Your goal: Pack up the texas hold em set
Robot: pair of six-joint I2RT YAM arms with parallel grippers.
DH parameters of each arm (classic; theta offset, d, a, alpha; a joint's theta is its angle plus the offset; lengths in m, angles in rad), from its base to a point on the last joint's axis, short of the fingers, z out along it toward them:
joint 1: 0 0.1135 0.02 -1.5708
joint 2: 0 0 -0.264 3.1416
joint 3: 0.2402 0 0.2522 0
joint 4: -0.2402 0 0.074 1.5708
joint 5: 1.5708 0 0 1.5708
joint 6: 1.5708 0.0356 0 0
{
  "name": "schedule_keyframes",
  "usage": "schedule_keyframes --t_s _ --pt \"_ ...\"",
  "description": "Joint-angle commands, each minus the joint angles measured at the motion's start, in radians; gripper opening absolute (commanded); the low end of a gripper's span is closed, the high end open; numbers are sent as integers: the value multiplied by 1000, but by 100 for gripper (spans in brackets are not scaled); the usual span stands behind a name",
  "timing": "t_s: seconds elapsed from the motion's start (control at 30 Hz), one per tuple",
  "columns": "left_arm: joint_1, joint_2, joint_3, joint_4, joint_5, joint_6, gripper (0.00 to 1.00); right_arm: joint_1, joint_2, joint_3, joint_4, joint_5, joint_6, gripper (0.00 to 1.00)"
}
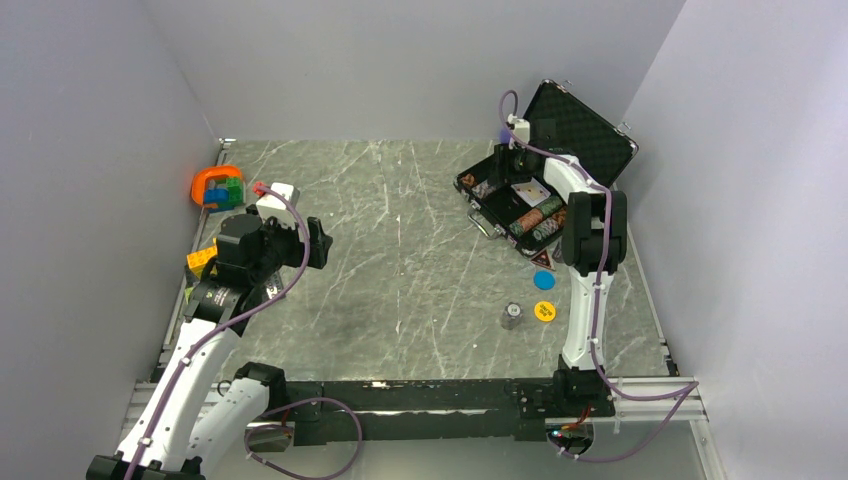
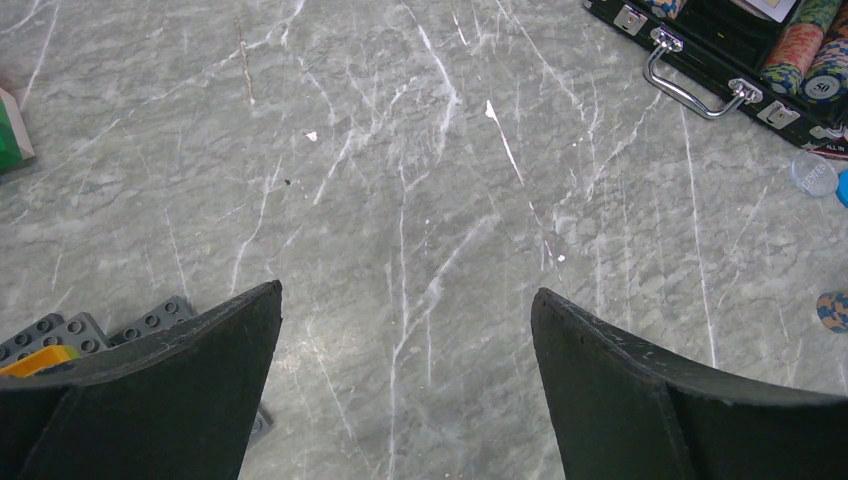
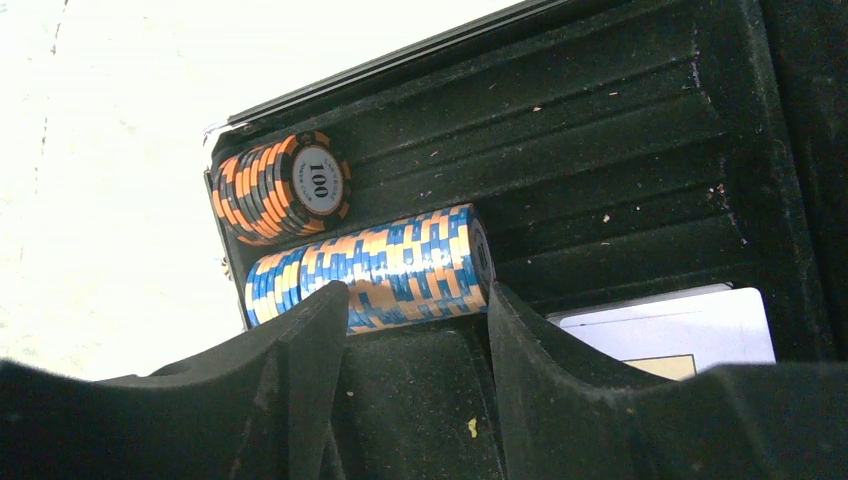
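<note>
The black briefcase (image 1: 585, 130) of the texas hold em set lies open at the back right, lid up. Chip stacks (image 1: 535, 222) and a card (image 1: 530, 190) lie in its foam base. My right gripper (image 1: 520, 158) reaches down into the case. Its jaws (image 3: 415, 290) stand partly apart just in front of a blue-and-yellow chip stack (image 3: 400, 260) lying in a groove. An orange "100" stack (image 3: 280, 185) lies behind it and a white card (image 3: 665, 325) to the right. A small chip stack (image 1: 512, 315), a yellow disc (image 1: 544, 311) and a blue disc (image 1: 544, 279) lie on the table. My left gripper (image 1: 322, 243) hovers open and empty (image 2: 405, 290).
An orange ring with coloured blocks (image 1: 215, 185) sits at the far left by the wall, and a yellow block (image 1: 200, 258) lies under my left arm. Grey studded plates (image 2: 60, 335) lie beside the left fingers. The case handle (image 2: 700, 85) faces the table's middle.
</note>
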Motion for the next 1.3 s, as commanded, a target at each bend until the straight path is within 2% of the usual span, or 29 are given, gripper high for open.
schedule_keyframes --t_s 0.0,0.13,0.2,0.3,0.37,0.53,0.6,0.73,0.93,1.07,1.13,1.27 --pt "-4 -6 20 17 3 0 98 16 -51 -22 -22 -53 -5 58" --pt "-4 -4 20 16 2 0 98 17 -69 -23 0 -39 4 65" --pt "-4 -5 19 17 2 -1 98 17 -78 -13 -2 -24 6 73" --pt "-4 -6 20 16 1 -1 98 17 -103 -15 6 20 10 90" --pt "-3 -6 20 16 0 -1 98 15 -133 -30 24 49 16 94" --pt "-4 -9 21 16 0 -1 98 16 -261 -113 95 158 90 96" --pt "-4 -10 21 16 1 -1 98 16 -345 -147 83 252 150 96" --pt "-3 -12 22 15 -1 -1 98 39 -504 -233 -70 431 282 96" --pt "-4 -13 22 18 8 -2 98 117 -796 -510 -303 544 410 95" --pt "-5 -17 22 18 8 -2 98 195 -906 -639 -503 563 488 92" --pt "-5 -18 21 18 6 -4 98 270 -934 -687 -571 574 520 92" --pt "-4 -20 20 18 4 -4 98 336 -955 -758 -659 534 569 91"
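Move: The right hand is down in the case, one finger against the end of the blue-and-orange chip stack, whose middle sits about 1 cm left of the hand and 1 cm below. A short black-and-orange stack is some 5 cm left, 1 cm ahead. The standing chip stack lies roughly 37 cm back and 1 cm right, with the yellow button 7 cm to its right, 1 cm farther out. From the left hand, that standing stack is about 42 cm right, 9 cm back, 19 cm below. The right fingers come free of the blue-and-orange stack as they spread to nearly wide open. The hand rises clear of the case by about 15 cm, then sweeps back fast towards the standing chip stack, some 28 cm in all, sinking again on the second half of the way while the wrist turns clockwise and tips steeper down. ##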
